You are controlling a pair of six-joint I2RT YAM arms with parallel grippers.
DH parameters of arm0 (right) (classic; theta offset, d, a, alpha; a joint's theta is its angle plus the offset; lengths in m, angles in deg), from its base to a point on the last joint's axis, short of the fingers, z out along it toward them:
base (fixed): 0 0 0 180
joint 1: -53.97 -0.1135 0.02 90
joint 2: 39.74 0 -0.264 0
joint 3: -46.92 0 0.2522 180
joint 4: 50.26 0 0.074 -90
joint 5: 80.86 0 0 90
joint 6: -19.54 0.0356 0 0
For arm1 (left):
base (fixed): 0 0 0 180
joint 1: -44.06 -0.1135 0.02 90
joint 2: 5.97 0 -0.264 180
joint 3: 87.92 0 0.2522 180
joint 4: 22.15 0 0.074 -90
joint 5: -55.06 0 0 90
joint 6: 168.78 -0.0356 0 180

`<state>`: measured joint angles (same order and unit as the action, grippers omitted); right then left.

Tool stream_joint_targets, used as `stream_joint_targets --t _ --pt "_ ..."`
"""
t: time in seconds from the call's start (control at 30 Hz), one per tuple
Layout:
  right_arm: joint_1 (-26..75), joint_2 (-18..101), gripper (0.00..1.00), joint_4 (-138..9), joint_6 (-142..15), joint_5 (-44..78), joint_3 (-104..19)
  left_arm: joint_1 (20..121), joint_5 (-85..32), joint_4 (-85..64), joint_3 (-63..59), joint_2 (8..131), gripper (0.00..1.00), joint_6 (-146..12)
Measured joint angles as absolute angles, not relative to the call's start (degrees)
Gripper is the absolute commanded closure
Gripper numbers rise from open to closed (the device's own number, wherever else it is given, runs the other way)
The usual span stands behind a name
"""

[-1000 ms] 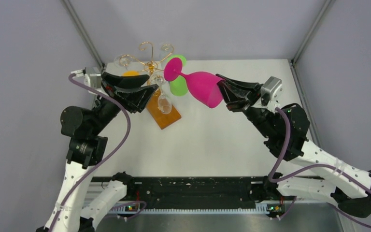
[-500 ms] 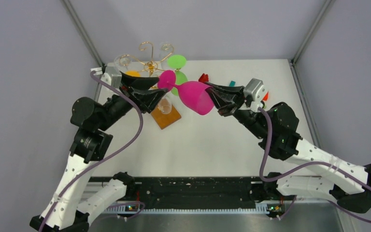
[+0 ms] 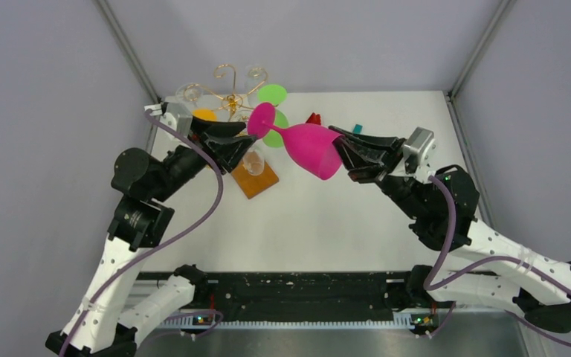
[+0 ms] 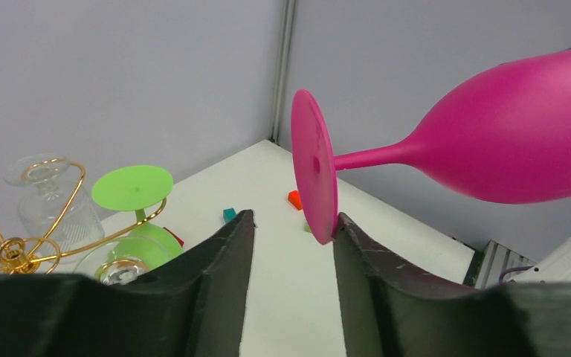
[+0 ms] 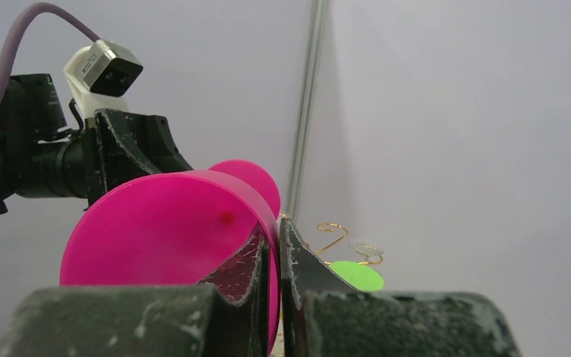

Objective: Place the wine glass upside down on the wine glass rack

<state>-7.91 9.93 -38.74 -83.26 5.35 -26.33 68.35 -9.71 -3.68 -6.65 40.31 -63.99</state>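
Note:
The pink wine glass hangs in the air on its side, foot toward the rack. My right gripper is shut on its rim, one finger inside the bowl and one outside; its tips pinch the wall. My left gripper is open at the glass's foot. The foot's lower edge touches the right finger, and the left finger stands apart. The wine glass rack is gold wire on an orange-brown wooden base, just behind my left gripper.
A green glass and a clear glass hang upside down on the rack; another clear foot sits on a left arm. Small red and teal blocks lie behind the pink glass. Grey walls close in on three sides.
My left gripper has reached forward to the glass's foot and its jaws have narrowed a little. The right gripper carried the glass left toward the rack, then drew back slightly to the right.

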Motion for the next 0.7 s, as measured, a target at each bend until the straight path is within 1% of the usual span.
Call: stream_joint_targets --t 0.03,0.1,0.27,0.37,0.5,0.53,0.57,0.6,0.63,0.7 --pt "-7.89 9.84 1.00 -38.68 -83.15 5.43 -26.06 68.48 -9.49 -3.64 -6.65 40.29 0.62 -63.97" --pt "-7.91 9.82 1.00 -38.68 -82.82 5.56 -25.69 68.53 -8.95 -3.57 -6.65 40.29 0.65 -63.88" --pt "-7.89 9.89 1.00 -38.74 -82.17 5.96 -25.65 68.61 -8.01 -3.62 -6.65 40.34 0.63 -63.69" --pt "-7.89 9.97 1.00 -38.74 -81.80 6.46 -25.74 68.63 -7.92 -3.64 -6.67 40.45 0.56 -63.64" --pt "-7.89 10.98 1.00 -39.68 -80.81 8.54 -26.26 69.05 -8.01 -3.70 -6.67 40.58 0.55 -63.51" --pt "-7.89 11.44 1.00 -40.10 -80.64 9.10 -26.61 69.20 -8.09 -3.68 -6.67 40.71 0.57 -63.53" --pt "-7.89 11.81 1.00 -40.30 -80.64 9.28 -26.87 69.31 -8.31 -3.62 -6.67 40.69 0.61 -63.62" --pt "-7.89 12.07 1.00 -40.34 -80.64 9.30 -27.03 69.38 -8.51 -3.59 -6.67 40.69 0.70 -63.73" --pt "-7.89 12.16 1.00 -40.45 -80.64 9.26 -27.03 69.44 -8.68 -3.57 -6.67 40.69 0.81 -63.86" --pt "-7.89 12.20 1.00 -40.56 -80.68 9.19 -27.03 69.57 -8.92 -3.42 -6.67 40.66 0.98 -63.95"
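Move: The pink wine glass, rim pinched in the right fingers, has its foot about 3 cm ahead, 3 cm right and 3 cm above the left hand point. From the right hand, the left fingertips lie some 15 cm left, level fore-and-aft and in height. From the left hand, the rack's hub stands about 16 cm ahead, 5 cm left and 10 cm lower; the green glass's foot is 18 cm ahead, 4 cm right, 8 cm lower. Right hand carries the pink glass about 2 cm left and slightly down; left fingers close around its foot. ##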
